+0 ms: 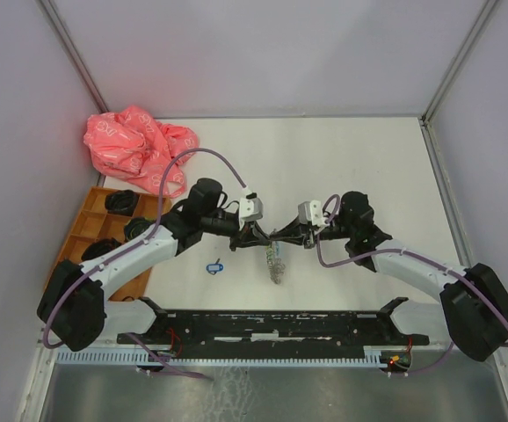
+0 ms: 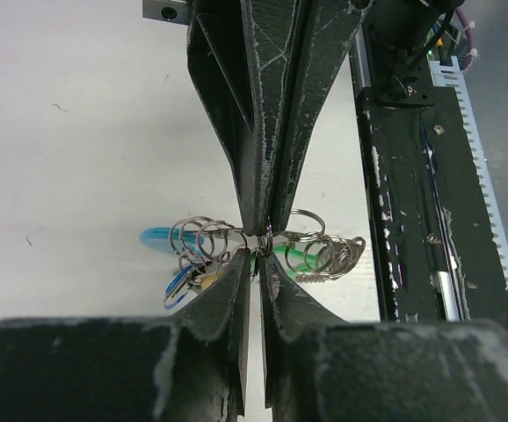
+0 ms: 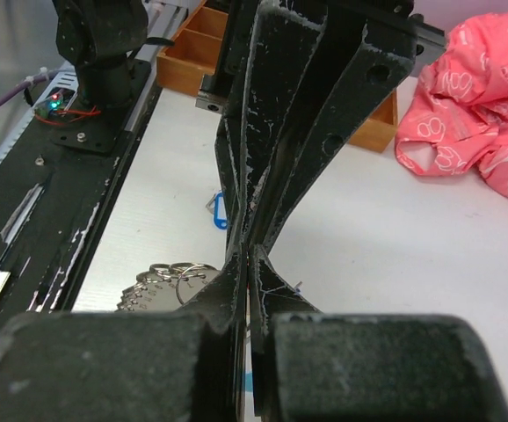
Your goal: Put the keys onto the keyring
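My two grippers meet tip to tip above the middle of the table. Between them hangs the keyring (image 2: 159,237), its light-blue section showing on the right, with a bunch of keys (image 1: 277,262) and wire rings (image 2: 203,239) dangling from it. Blue, yellow and green tags (image 2: 298,257) show among the rings. My left gripper (image 2: 258,253) is pinched on a thin loop at its tips. Opposite it, my right gripper (image 3: 248,255) is shut on the same spot, with metal keys (image 3: 159,283) hanging to its lower left. One key with a blue tag (image 1: 214,266) lies loose on the table.
A pink plastic bag (image 1: 135,145) lies at the back left. An orange compartment tray (image 1: 105,233) sits under the left arm. The black base rail (image 1: 272,330) runs along the near edge. Grey walls enclose the table on three sides.
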You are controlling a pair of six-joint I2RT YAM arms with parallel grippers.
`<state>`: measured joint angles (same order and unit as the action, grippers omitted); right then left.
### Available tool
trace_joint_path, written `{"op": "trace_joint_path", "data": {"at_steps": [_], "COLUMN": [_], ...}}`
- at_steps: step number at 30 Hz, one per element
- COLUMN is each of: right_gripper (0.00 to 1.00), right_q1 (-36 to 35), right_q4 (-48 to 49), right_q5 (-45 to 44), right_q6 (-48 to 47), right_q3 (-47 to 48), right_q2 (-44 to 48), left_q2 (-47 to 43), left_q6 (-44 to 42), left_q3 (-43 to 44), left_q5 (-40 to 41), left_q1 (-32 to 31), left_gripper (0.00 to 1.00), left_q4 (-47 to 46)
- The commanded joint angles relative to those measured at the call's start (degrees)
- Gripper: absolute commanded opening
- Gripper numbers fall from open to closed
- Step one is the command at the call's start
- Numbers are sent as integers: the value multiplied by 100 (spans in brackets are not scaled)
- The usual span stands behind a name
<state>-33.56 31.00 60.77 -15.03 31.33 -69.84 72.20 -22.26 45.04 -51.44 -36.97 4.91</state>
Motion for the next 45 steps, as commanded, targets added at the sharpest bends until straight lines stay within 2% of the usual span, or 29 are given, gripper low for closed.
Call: {"op": "trace_joint_path", "data": {"at_steps": [1,5,9,12,15,20,29,40,45], "right_gripper": [1,1,1,1,1,1,1,1,1], "right_q1": [-144,-169,-289,-430,-450,-447,-441,-441,-443], "right_q4": [1973,2975,3950,4094,4183,4073,3687,3338,2338], "right_q5": [-277,-834,-1185,-1260,-1440,-1800,-2071,-2356,-2899], "right_q6": [687,1124,1546,1566,1540,1485,1503,1503,1402], "right_q3": [-172,-518,-734,-743,-791,-843,-759,-745,-644], "right_q2": [-71,-214,-520,-670,-685,-532,-189,-20,292], "left_q2": [-24,-298,-594,-685,-860,-1140,-1468,-1969,-2005], "left_q6": [585,1049,1649,1938,1959,1835,1860,2199,2375], "left_q3": [-63,-484,-1019,-1196,-1322,-1539,-1813,-2184,-2253], "left_q5": [-306,61,274,438,648,1032,1738,2264,2935], "left_q1": [-21,-22,-20,-21,-21,-21,-21,-16,-13], "left_gripper": [16,18,18,19,20,24,40,45,48], "left_q4": [-939,-1690,-3004,-3509,-3628,-3470,-3266,-3845,-3800]}}
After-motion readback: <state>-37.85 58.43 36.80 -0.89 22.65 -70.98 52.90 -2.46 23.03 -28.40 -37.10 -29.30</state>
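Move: My fingertips meet over the keyring. My right hand already pinches its upper edge, and my left fingers are just parted at the same rings. The keyring's middle hangs about 4 cm below my left hand and 2 cm back, with its green tag some 3 cm below and 1 cm back and right. The blue-tagged key lies on the table about 13 cm to the left and 4 cm back. From my right hand, the keyring's middle is 2 cm back and 5 cm below. I open my left fingers from barely parted to about half wide and back away from the rings, up, left and forward, some 6 cm in all, tipping the fingers up and swinging them forward about 30 degrees. My right hand stays shut on the keyring, carrying it about 4 cm forward and up; it first leans slightly left, then comes back as its fingers tip up and swing forward. ##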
